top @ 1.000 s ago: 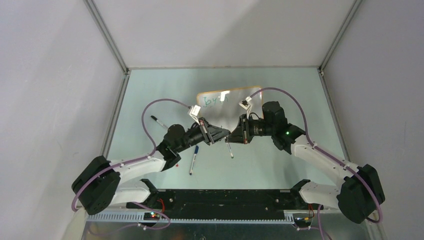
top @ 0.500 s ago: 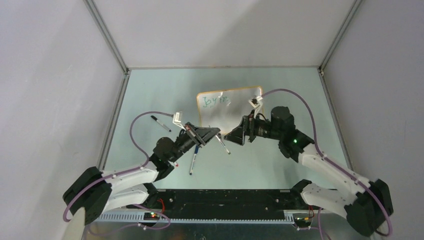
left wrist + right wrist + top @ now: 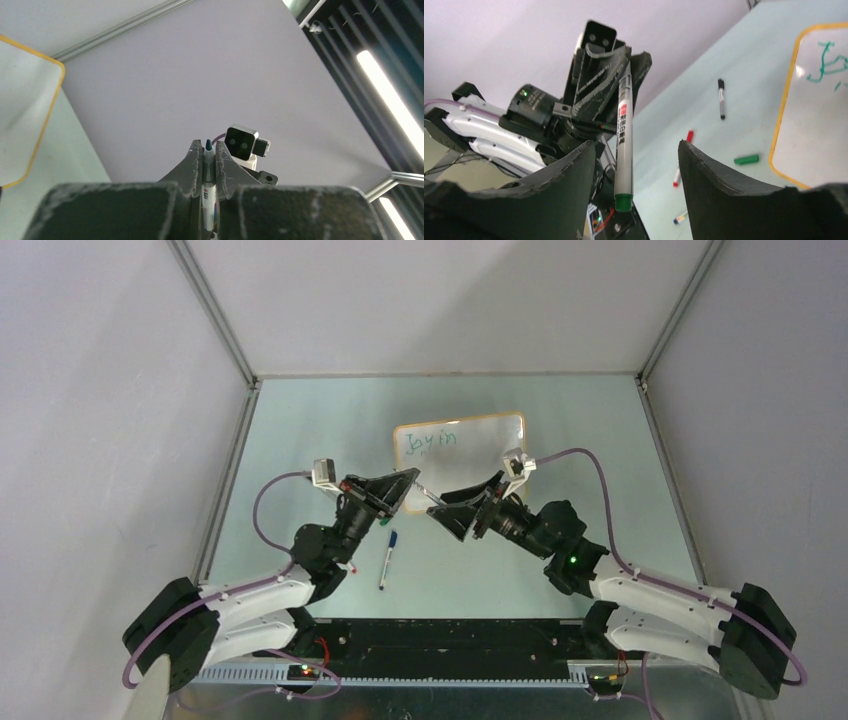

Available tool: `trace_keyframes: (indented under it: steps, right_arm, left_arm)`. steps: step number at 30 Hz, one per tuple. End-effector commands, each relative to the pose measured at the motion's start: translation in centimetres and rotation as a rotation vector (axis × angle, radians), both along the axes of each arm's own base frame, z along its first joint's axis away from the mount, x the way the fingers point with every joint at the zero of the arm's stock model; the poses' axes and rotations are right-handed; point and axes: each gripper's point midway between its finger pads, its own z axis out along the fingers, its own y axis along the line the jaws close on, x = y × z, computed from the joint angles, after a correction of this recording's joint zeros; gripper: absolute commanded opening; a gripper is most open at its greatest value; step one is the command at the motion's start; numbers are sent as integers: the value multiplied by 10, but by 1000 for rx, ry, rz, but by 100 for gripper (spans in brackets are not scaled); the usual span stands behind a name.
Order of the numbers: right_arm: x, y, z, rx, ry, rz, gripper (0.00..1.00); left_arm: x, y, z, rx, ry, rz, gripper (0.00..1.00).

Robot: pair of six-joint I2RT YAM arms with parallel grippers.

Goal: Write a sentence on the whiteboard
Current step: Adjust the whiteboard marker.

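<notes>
The whiteboard (image 3: 480,455) lies flat at the table's middle back, orange-framed, with the sentence (image 3: 428,440) reading only "Joy in" in green. My left gripper (image 3: 411,479) is shut on a green marker (image 3: 427,493) and raised in front of the board. In the left wrist view the marker (image 3: 208,180) sits between the closed fingers of the left gripper (image 3: 207,146), tip outward. My right gripper (image 3: 438,506) faces it, open. In the right wrist view the marker's capless rear end (image 3: 623,150) hangs between the right gripper's (image 3: 636,146) spread fingers, touching neither.
On the table left of the board lie a black marker (image 3: 721,98), a red marker (image 3: 683,150), a green cap (image 3: 746,159) and a blue marker (image 3: 386,558). The whiteboard's corner (image 3: 20,115) shows at the left of the left wrist view.
The right gripper went from shut to open, letting go of the marker, which stays in the left gripper. Both arms rose and tilted upward.
</notes>
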Motion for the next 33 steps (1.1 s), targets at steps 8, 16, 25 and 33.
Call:
trace_keyframes:
  steps: [8, 16, 25, 33]
  right_arm:
    - [13, -4, 60, 214, -135, -141, 52]
    - [13, 6, 62, 193, -126, -114, 45]
    - [12, 17, 62, 155, -131, -78, 41]
    - [11, 22, 56, 133, -118, -58, 41]
  left_arm:
    - [-7, 15, 36, -130, -27, 6, 0]
    - [-7, 11, 32, -109, -11, -6, 0]
    - [-6, 9, 28, -85, 3, -3, 0]
    - [-7, 11, 32, -100, -9, 2, 0]
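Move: The green whiteboard marker is in the left fingers by its writing end. Its middle is about 4 cm back from, 4 cm right of and 4 cm below the left hand. From the open right hand the middle is only some 1 cm ahead, 2 cm left and 1 cm up. From the right hand, roughly 27 cm down, the whiteboard lies 28 cm ahead and 5 cm right, the blue marker 2 cm ahead and 14 cm left, the green cap 13 cm ahead and 15 cm left. The left hand keeps its pinch on the marker's writing end, bobbing up about 2 cm and settling most of the way back. The right hand rises some 3.5 cm around the marker's free end, its fingertips tilting up nearly 10 degrees, then eases left and slightly forward about 2 cm towards the left fingers. Its fingers narrow from about two-thirds open to under half, without gripping yet. ##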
